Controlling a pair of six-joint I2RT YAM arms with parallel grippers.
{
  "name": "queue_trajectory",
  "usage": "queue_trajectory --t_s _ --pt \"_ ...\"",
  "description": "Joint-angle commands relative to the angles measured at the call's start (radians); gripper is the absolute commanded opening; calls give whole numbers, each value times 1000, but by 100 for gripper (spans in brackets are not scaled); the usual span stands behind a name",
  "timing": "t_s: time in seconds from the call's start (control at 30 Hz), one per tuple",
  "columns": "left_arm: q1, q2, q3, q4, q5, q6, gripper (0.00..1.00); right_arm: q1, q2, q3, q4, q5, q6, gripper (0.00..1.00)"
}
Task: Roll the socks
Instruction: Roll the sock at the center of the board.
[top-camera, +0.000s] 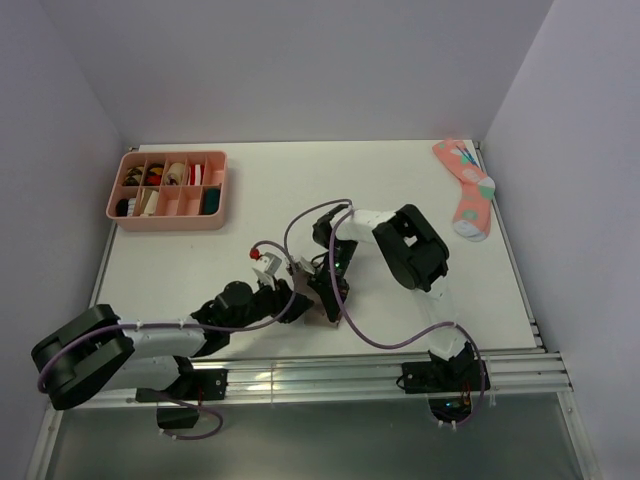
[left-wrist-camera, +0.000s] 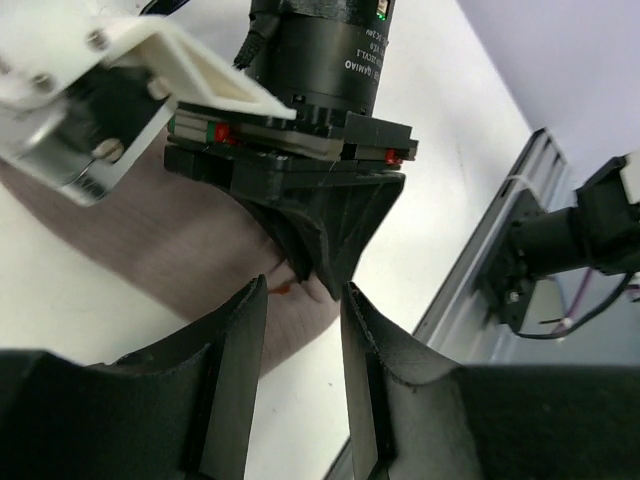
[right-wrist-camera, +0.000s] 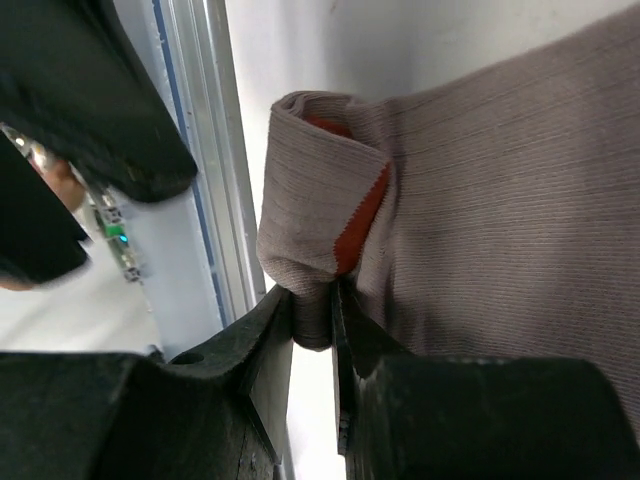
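Note:
A taupe-brown sock (right-wrist-camera: 500, 200) lies flat near the table's front edge, and little of it shows under the arms in the top view (top-camera: 299, 272). Its end is folded over, with a red patch (right-wrist-camera: 360, 220) showing in the fold. My right gripper (right-wrist-camera: 312, 295) is shut on that folded end and reaches down onto it from above (top-camera: 330, 298). My left gripper (left-wrist-camera: 305, 290) stands open just to the left of the same end, its fingertips a little short of the right gripper's tips, with nothing between its fingers (left-wrist-camera: 235, 360). It comes in low from the left (top-camera: 283, 296).
A pink compartment tray (top-camera: 170, 215) with small items sits at the back left. A coral-pink spotted sock (top-camera: 466, 190) lies at the back right by the wall. The aluminium rail (top-camera: 350, 365) runs along the front edge, close to the sock's end (right-wrist-camera: 215, 180).

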Motion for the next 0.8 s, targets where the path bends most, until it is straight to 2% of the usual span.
queue_trajectory --t_s 0.0,0.47,0.77 --pt "-15 46 62 -3 -24 83 41 -5 15 18 8 38 63 21" --pt "-41 242 170 -35 40 173 45 -13 24 6 43 57 94 21" --pt "-41 313 135 14 77 155 44 -33 27 6 46 58 107 20"
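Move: The sock's folded cuff, already pinched in the right fingertips, lies about 5 cm to the left hand's right, 1 cm back and 7 cm below it. The flat part of the sock runs outward from the cuff, its middle some 5 cm ahead of the left hand, 1 cm right and 9 cm down. From the right hand, the cuff is 1 cm left and level fore and aft, at fingertip height. The open left fingers sink some 5 cm, 3 cm rightward, astride the cuff the right fingers keep pinched. ##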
